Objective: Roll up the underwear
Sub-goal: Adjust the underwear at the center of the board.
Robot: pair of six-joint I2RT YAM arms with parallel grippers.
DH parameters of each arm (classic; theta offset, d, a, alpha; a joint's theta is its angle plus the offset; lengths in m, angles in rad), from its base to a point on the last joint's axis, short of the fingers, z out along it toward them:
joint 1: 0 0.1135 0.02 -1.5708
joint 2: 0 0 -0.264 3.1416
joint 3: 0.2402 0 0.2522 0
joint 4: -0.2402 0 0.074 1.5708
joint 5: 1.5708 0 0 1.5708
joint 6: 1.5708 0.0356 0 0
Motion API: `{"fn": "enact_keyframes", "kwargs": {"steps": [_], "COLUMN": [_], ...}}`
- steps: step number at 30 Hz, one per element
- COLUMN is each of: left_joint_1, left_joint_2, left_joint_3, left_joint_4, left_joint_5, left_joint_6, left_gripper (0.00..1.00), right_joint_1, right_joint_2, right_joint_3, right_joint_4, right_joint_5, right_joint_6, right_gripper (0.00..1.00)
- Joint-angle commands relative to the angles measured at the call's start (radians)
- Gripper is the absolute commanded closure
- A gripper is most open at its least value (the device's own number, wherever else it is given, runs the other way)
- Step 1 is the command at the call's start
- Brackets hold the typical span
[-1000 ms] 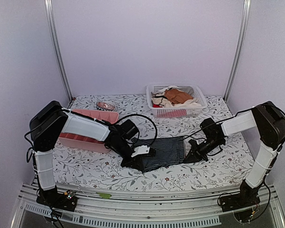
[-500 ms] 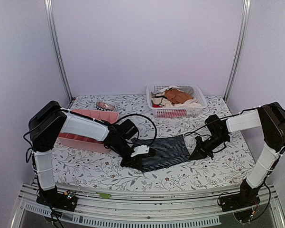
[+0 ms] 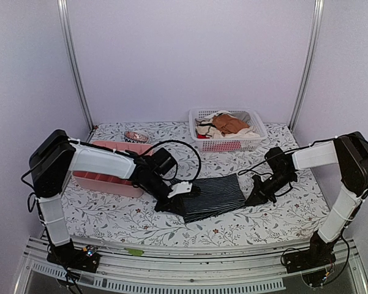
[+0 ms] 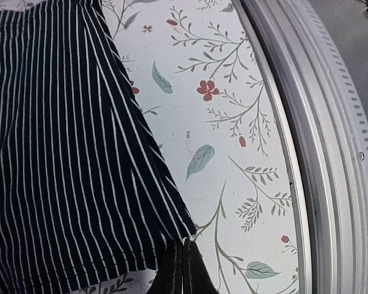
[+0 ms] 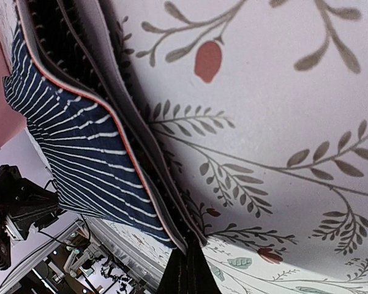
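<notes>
The underwear (image 3: 215,195) is dark navy with thin white stripes and lies spread flat on the floral table, between my two arms. My left gripper (image 3: 182,210) is shut on its near-left corner; in the left wrist view the black fingertips (image 4: 182,269) pinch the hem corner of the striped cloth (image 4: 67,153). My right gripper (image 3: 250,199) is shut on the right edge. There the fingertips (image 5: 187,272) clamp the grey, red-trimmed waistband (image 5: 119,122), which stands lifted off the table.
A white basket (image 3: 252,142) of orange-brown and cream garments stands at the back. A pink tray (image 3: 113,170) lies at the left under my left arm, with a small patterned roll (image 3: 136,136) behind it. The metal front rail (image 4: 330,153) runs close to the left gripper.
The right gripper pulled its edge of the underwear to the right, then held still. The cloth now lies stretched and shifted right. The left arm's shoulder swung a little to the left.
</notes>
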Motion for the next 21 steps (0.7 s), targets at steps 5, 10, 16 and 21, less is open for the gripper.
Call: {"fn": "enact_keyframes", "kwargs": {"steps": [5, 10, 16, 21], "left_joint_1": [0.005, 0.024, 0.112, 0.16], "left_joint_2": [0.119, 0.086, -0.079, -0.038], "left_joint_3": [0.036, 0.012, 0.002, 0.087], "left_joint_4": [-0.056, -0.057, -0.103, -0.075], "left_joint_5": [0.052, 0.021, 0.09, 0.017], "left_joint_6": [0.039, 0.032, -0.001, -0.076], "left_gripper": [1.0, 0.77, 0.51, 0.45], "right_joint_1": [-0.002, -0.003, -0.003, 0.014], "right_joint_2": [-0.016, -0.037, -0.115, -0.053], "right_joint_3": [0.009, 0.034, 0.135, 0.225], "right_joint_4": [-0.011, -0.053, -0.113, -0.047], "right_joint_5": [0.008, 0.022, 0.048, -0.007], "right_joint_6": [-0.017, -0.029, -0.056, -0.065], "right_gripper": [1.0, 0.89, 0.58, 0.58]}}
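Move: The left gripper still pinches the underwear's near left corner, held just off the board; the cloth's middle lies about 8 cm ahead, 8 cm right and 3 cm lower. From the right gripper, still on the near right corner, that middle is some 12 cm left and 4 cm ahead. The pink organizer stands roughly 23 cm left and 15 cm ahead of the left gripper; the laundry basket is about 30 cm ahead and 6 cm left of the right one. Lower the left gripper about 3 cm to lay its corner on the board, open it to let the cloth go, then lift clear while drawing forward and a little left. Hold the right gripper still at its own corner, open it there, then raise it some 6 cm and forward 4 cm off the cloth, tipping its fingers up about 10 degrees. ##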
